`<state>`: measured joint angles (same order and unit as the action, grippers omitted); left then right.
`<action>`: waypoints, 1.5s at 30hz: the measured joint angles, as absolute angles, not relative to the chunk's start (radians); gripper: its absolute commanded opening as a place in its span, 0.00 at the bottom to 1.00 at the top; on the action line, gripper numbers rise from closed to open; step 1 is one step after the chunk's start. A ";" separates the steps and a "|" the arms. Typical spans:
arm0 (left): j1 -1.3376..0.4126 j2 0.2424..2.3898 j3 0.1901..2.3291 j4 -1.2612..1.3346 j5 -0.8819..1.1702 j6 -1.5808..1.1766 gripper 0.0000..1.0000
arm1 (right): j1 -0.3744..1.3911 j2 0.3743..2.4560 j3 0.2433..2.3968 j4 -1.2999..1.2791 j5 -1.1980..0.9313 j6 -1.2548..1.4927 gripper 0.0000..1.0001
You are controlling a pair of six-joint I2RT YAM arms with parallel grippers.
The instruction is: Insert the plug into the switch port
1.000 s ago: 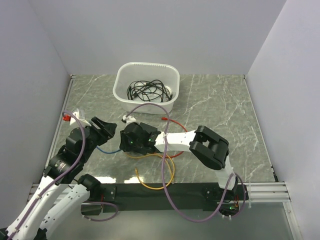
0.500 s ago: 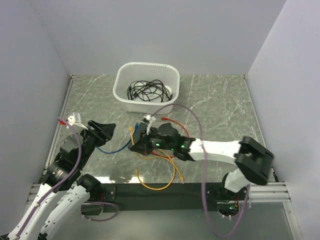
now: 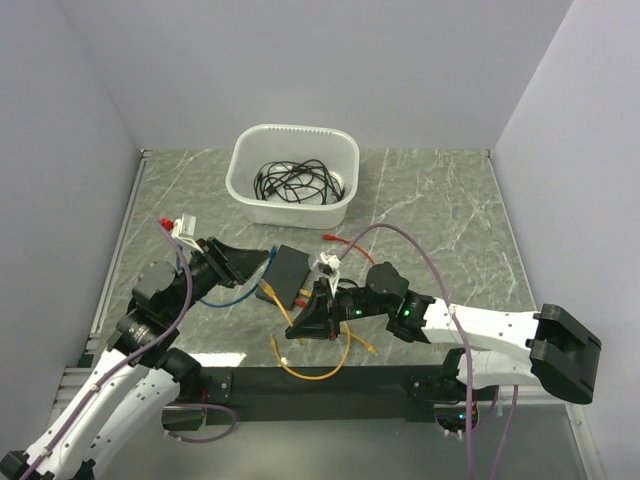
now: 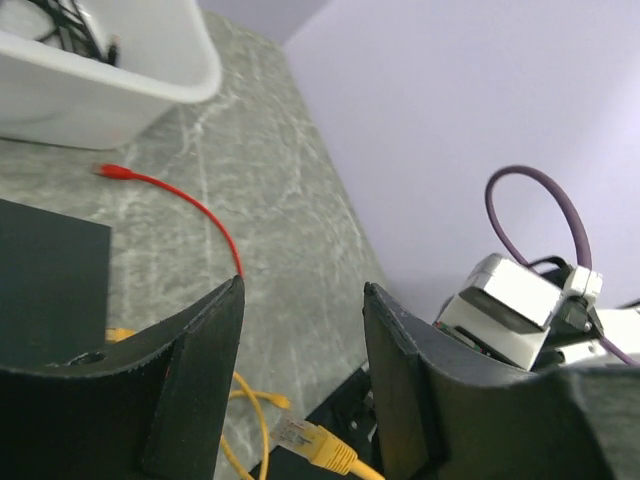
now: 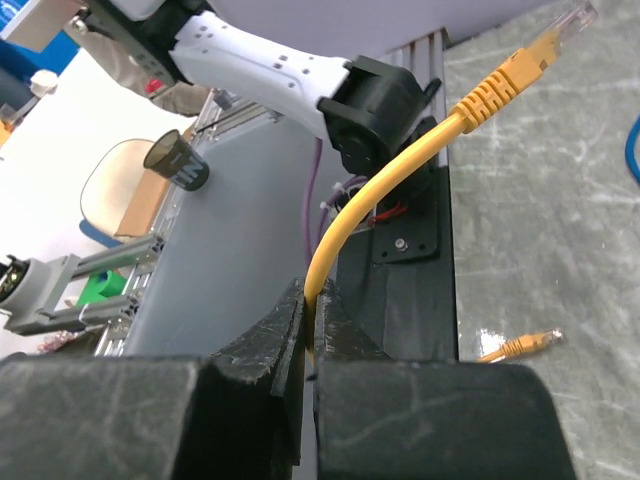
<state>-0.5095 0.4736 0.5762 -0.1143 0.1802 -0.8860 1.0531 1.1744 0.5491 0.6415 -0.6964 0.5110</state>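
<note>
The black switch (image 3: 284,272) lies flat on the marble table left of centre; its dark top also shows in the left wrist view (image 4: 45,275). My left gripper (image 3: 255,262) is open, its tips just left of the switch, with a yellow plug and yellow cables showing between its fingers (image 4: 300,290). My right gripper (image 3: 301,328) is shut on a yellow cable (image 5: 400,170) and holds it off the table near the front edge, below the switch. The cable's yellow plug (image 5: 558,22) sticks out free beyond the jaws. It also shows low in the left wrist view (image 4: 300,435).
A white tub (image 3: 293,175) of black cables stands at the back. A red cable (image 3: 335,240) and a blue cable (image 3: 225,297) lie beside the switch. More yellow cable loops on the table (image 3: 330,370) by the black base bar.
My right arm has stretched out and swung its gripper toward the near edge with the yellow cable, uncovering the switch. My left gripper has moved right, up to the switch.
</note>
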 measured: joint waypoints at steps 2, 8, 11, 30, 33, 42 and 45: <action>-0.509 0.486 0.576 -0.092 0.221 -0.889 0.56 | 1.053 1.155 0.549 0.634 -0.701 0.499 0.00; -0.508 0.485 0.564 -0.064 0.268 -0.894 0.55 | 1.053 1.100 0.549 0.627 -0.704 0.480 0.00; -0.507 0.466 0.532 -0.025 0.289 -0.909 0.52 | 1.053 1.091 0.549 0.627 -0.704 0.477 0.00; -0.507 0.485 0.464 0.132 0.371 -1.019 0.45 | 1.039 1.143 0.548 0.694 -0.694 0.498 0.00; -0.507 0.480 0.463 0.134 0.377 -1.025 0.43 | 1.032 1.155 0.548 0.723 -0.692 0.510 0.00; -0.507 0.474 0.461 0.153 0.386 -1.043 0.28 | 1.022 1.181 0.547 0.776 -0.690 0.538 0.00; -0.507 0.474 0.461 0.154 0.386 -1.045 0.20 | 1.022 1.182 0.545 0.778 -0.690 0.541 0.00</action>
<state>-0.5072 0.4736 0.4610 0.1535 0.3859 -1.0447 1.0222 1.1824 0.5453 0.7784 -0.6895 0.5411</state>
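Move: The yellow plug, standing free on the cable the right hand already pinches, is about 4 cm back of the left hand, 2 cm to its right and 3 cm lower; from the right hand it is roughly 9 cm ahead, 5 cm left and 3 cm up. The switch lies some 4 cm back, 2 cm right and 24 cm below the left hand, which is 10 cm ahead, 2 cm left and 18 cm below the right. The yellow plug is met from both sides: the left hand eases back and to its right about 4 cm, rising slightly late on, turning some 10 degrees clockwise with its left side dipping, its half-open fingers narrowing around the plug to about a quarter open. The right hand keeps its pinch on the cable, lifting it about 2 cm, then edging it a little forward. ##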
